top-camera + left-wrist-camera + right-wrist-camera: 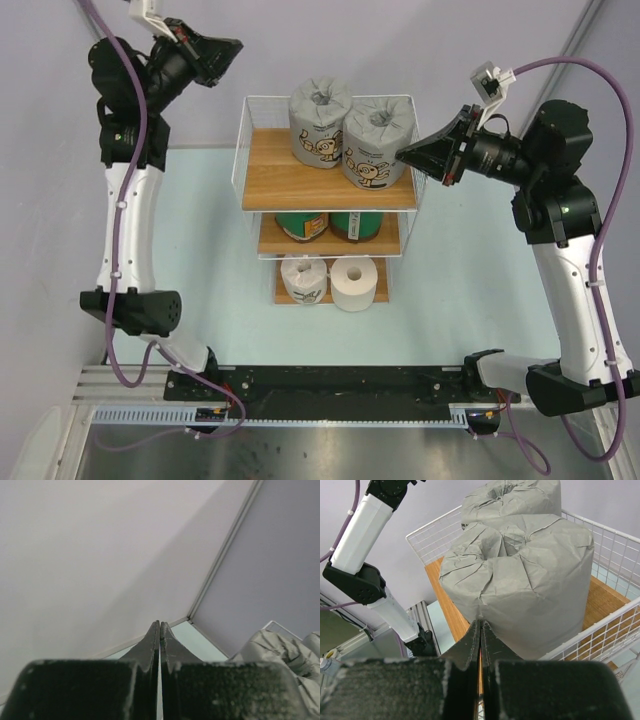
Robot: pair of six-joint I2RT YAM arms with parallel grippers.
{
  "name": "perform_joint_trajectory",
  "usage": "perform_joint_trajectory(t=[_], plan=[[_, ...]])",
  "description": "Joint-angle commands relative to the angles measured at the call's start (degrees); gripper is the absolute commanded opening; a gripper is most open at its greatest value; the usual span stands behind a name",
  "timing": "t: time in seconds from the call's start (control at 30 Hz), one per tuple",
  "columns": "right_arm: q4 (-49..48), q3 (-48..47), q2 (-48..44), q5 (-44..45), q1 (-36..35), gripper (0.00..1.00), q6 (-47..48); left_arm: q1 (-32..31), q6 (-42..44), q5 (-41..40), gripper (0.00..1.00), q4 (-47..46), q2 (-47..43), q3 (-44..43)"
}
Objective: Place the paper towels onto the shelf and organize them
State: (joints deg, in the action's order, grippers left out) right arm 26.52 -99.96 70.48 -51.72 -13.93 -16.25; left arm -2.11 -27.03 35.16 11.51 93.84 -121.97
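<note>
The shelf (300,180) stands mid-table with a white wire frame and wooden boards. Two grey cartoon-print rolls (320,125) (378,140) stand on the top board. Two green rolls (302,225) (355,226) sit on the middle board. A white-wrapped roll (304,277) and a bare white roll (353,283) sit on the bottom board. My right gripper (403,155) is shut, its tip (480,624) close to the side of the nearer grey roll (520,590). My left gripper (232,47) is shut and empty, raised left of the shelf top (160,625).
The light-blue table top (200,300) surrounds the shelf. Grey walls close in at the back and sides. The wire rim (600,625) of the top tier runs below my right gripper. The left arm (360,530) shows beyond the shelf.
</note>
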Motion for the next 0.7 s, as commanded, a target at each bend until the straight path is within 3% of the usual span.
perform_joint_trajectory(t=[0.0, 0.3, 0.67], plan=[[4.59, -1.72, -0.08, 1.89, -1.62, 0.0, 1.57, -3.34, -0.48, 0.79, 0.0, -1.84, -0.51, -5.9], [7.05, -3.39, 0.71, 4.53, -3.73, 0.0, 2.63, -10.28, 5.39, -3.68, 0.0, 3.77, 6.34, -13.46], [8.81, -3.84, 0.89, 7.6, -6.72, 0.0, 3.95, -15.02, 9.36, -7.21, 0.0, 6.33, 11.27, -16.63]])
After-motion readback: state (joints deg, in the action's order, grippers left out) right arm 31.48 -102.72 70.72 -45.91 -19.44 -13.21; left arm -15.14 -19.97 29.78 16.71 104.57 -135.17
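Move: Both closed grippers are at the shelf's top tier. The left grey paper towel is about 13 cm right of the left hand, 8 cm back and 10 cm lower; the shelf's back left corner is roughly 3 cm back, 1 cm right and 9 cm lower. The right grey towel is about 5 cm ahead of the right hand, 4 cm left and 1 cm below, with the left grey one some 10 cm left and 5 cm beyond it. The left hand, fingers shut, sweeps about 9 cm to the right, high above the back of the shelf towards the left grey paper towel, arching back and up some 4 cm before coming forward and down again, with the wrist turning about 5 degrees clockwise. Meanwhile the right hand, also shut and pointing left, creeps only about 1.5 cm left and 1 cm back across the front of the right grey towel, its tips close to the wrapper though contact can't be made out. ##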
